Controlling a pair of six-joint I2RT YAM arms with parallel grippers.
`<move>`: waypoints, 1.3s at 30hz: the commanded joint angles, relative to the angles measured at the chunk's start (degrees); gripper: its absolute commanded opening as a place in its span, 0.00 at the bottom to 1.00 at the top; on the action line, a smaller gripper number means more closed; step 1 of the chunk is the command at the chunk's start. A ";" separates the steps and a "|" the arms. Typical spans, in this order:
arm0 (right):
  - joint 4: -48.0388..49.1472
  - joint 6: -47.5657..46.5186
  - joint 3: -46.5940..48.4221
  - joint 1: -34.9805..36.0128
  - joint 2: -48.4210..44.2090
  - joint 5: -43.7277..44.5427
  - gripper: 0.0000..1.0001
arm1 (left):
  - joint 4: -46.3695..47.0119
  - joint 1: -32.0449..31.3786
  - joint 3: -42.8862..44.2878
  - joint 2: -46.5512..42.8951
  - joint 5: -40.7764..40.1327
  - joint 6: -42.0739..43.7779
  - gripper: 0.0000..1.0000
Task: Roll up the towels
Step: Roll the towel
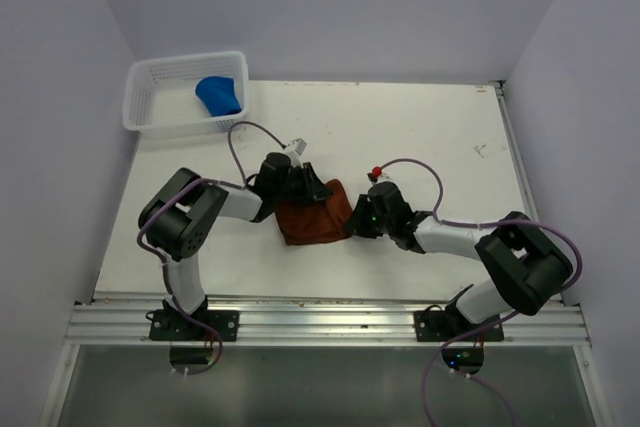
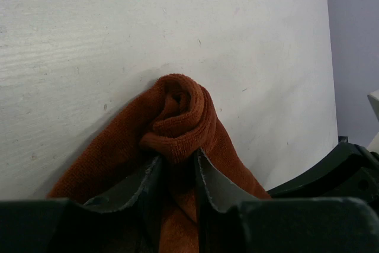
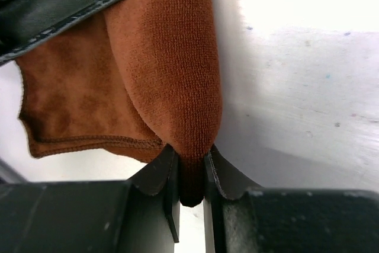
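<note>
The rust-brown towel lies partly rolled at the middle of the table, between both arms. My left gripper is at its far left end. In the left wrist view the spiralled roll end bulges just past my left gripper, whose jaws stand narrow with cloth pinched between them. My right gripper is shut on the other end of the roll, reaching in from the right. The bright blue towel sits bunched in the white mesh basket.
The basket stands at the table's far left corner. The white tabletop ends at an aluminium rail at the near edge, where both arm bases are bolted. Pale walls close in on three sides. Purple cables loop over both arms.
</note>
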 commanded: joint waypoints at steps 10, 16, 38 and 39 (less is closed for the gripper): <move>-23.75 -16.94 13.20 0.02 -1.71 15.10 0.00 | -21.67 0.20 9.02 -10.79 -4.03 1.27 0.68; -24.38 -20.99 14.43 0.72 -0.84 17.65 0.00 | -26.42 0.46 10.59 -13.27 -3.69 0.74 0.73; -33.08 -19.59 23.49 15.22 7.34 46.39 0.00 | -25.10 0.20 15.08 -6.76 -2.10 -4.10 0.75; -33.17 -19.59 23.66 15.49 7.43 47.18 0.00 | -25.19 0.11 15.17 -6.84 -2.19 -4.10 0.75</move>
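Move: The left fingers, just parting, are still around the far end of the brown towel's roll, whose tip lies about 2 cm ahead of them and 3 cm to the right. The towel's middle is some 5 cm back and 2 cm left of that hand, a little below. The right hand holds the roll's near end, with the towel's middle about 4 cm ahead and 9 cm left of it, and the roll's far tip 11 cm ahead and 4 cm left. The left hand opens wide and lifts off the roll's far end, rising about 8 cm almost straight up, then sinks some 4 cm back towards the towel and starts to rise slightly again, fingers still open. Meanwhile the right hand keeps its pinch on the near end and rolls nearly 50 degrees, its body swinging over to the left as its fingertips draw the towel about 4 cm right, with a little forward and up. ##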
